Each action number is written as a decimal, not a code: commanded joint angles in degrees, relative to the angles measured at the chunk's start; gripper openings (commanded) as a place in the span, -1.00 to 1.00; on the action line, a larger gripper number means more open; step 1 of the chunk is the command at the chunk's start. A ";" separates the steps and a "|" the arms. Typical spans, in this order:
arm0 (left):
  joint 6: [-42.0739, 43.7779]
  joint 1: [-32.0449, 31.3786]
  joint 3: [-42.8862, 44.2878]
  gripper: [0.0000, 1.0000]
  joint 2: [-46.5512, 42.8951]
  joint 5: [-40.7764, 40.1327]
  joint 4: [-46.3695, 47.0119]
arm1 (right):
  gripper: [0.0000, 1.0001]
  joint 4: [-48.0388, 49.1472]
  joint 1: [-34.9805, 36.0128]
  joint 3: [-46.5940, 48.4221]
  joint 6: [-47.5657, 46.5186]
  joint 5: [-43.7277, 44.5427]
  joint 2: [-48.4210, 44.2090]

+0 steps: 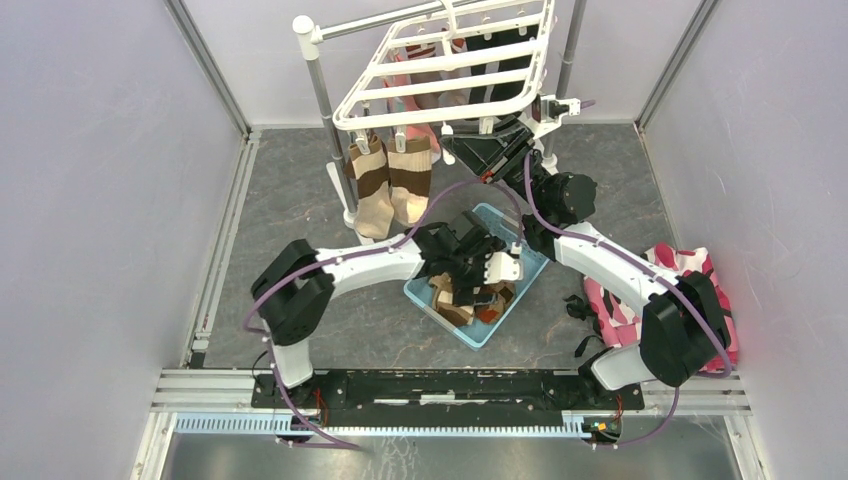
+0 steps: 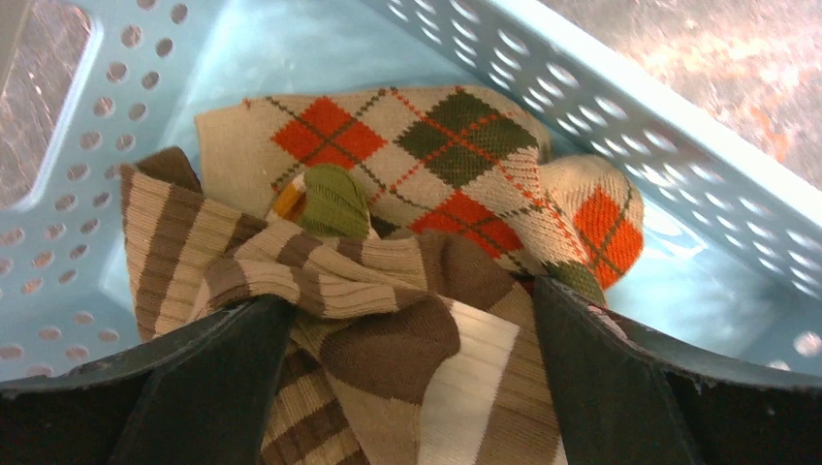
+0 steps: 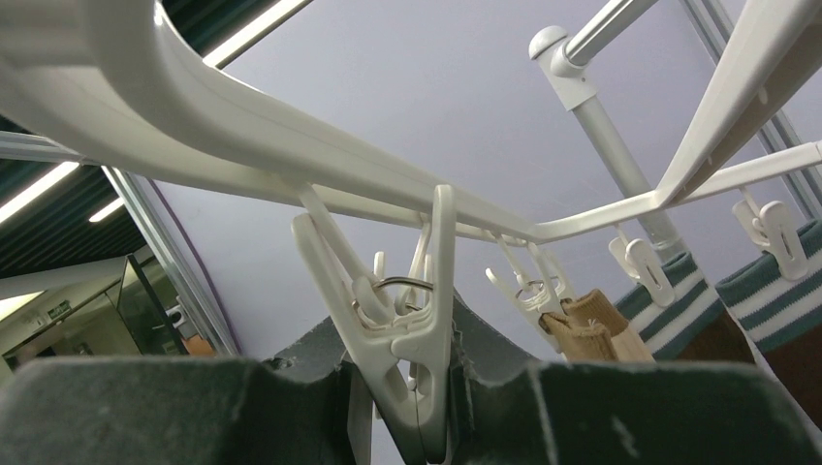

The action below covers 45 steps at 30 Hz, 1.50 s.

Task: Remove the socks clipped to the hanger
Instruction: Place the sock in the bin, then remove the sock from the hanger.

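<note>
The white hanger (image 1: 342, 116) hangs from the stand at the back. Two brown-striped socks (image 1: 390, 185) dangle from its front clips, and pink and dark socks show through the bars. My right gripper (image 1: 457, 145) reaches up under the frame. In the right wrist view it (image 3: 426, 417) is shut on a white clip (image 3: 407, 329); no sock shows in that clip. A beige sock (image 3: 591, 329) and green-banded socks (image 3: 679, 291) hang from clips nearby. My left gripper (image 2: 407, 387) is open low in the basket. A striped sock (image 2: 388, 329) lies loose between its fingers (image 2: 223, 387), beside an argyle sock (image 2: 426, 165).
The light blue basket (image 1: 500, 325) sits on the floor between the arms, holding several socks. A pink camouflage cloth heap (image 1: 700, 262) lies at the right, behind the right arm. The grey pole stand (image 1: 325, 100) rises at the back left of the hanger.
</note>
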 commanded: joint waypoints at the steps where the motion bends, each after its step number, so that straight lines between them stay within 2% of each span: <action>1: -2.34 0.14 -1.90 1.00 -9.75 6.26 -8.11 | -0.76 0.02 0.23 1.10 -0.50 -2.92 -1.51; 5: -1.83 0.10 -0.23 1.00 -16.62 16.04 -16.24 | -0.75 -1.93 0.06 0.84 -1.51 -3.10 -2.15; 7: -0.46 0.08 -2.16 1.00 -20.85 17.85 -17.22 | -0.74 -2.44 -0.07 0.64 -1.58 -3.18 -2.36; 13: 2.00 0.18 -8.83 1.00 -33.05 15.85 -18.80 | -0.73 -4.58 -0.23 -0.11 -3.00 -3.03 -3.63; 18: -4.38 0.62 -13.57 1.00 -43.57 15.02 -16.43 | -0.73 -5.11 -0.45 -0.92 -3.19 -3.46 -4.57; 22: -10.91 4.45 -13.64 1.00 -49.89 16.45 -15.16 | -0.70 -7.02 -0.58 -1.69 -4.53 -3.67 -5.65; 26: -16.46 13.20 -14.70 0.98 -54.64 15.91 -8.49 | -0.68 -7.56 -0.80 -2.10 -4.81 -4.24 -6.14; 30: -23.54 24.63 -15.22 0.97 -55.48 19.20 1.24 | -0.67 -8.33 -0.78 -2.18 -4.96 -4.92 -6.61; 34: -28.74 30.28 -12.89 0.98 -51.57 22.14 8.74 | -0.65 -9.29 -0.78 -2.27 -5.38 -5.33 -7.31; 39: -31.29 31.61 -10.26 0.96 -46.18 22.78 15.35 | -0.62 -10.31 -0.79 -2.61 -5.57 -6.11 -8.19; 45: -31.34 31.71 -10.15 0.94 -43.94 20.41 19.53 | -0.60 -10.66 -0.81 -2.36 -5.26 -7.90 -8.24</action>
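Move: My left hand is down in the bin, already open, with the dropped socks about 3 cm right beneath it. The next one, the right-hand of two beige-and-brown socks hanging at the hanger's near edge, is some 7 cm ahead, 14 cm left and 27 cm above it; its twin hangs about 6 cm farther left. From my right hand, which pinches an empty clip, that sock is level ahead, about 7 cm left and 14 cm lower. I lift my left hand clear of the socks in the bin, rising about 26 cm in all, at first backing off some 12 cm while going left, then swinging forward about 16 cm to come at the hanging beige-and-brown socks from their near left side. On the way the wrist turns roughly 50 degrees, from pointing down and right to nearly level, right and forward; the fingers stay wide open. My right hand keeps its pinch on the empty clip, sinking slightly. ##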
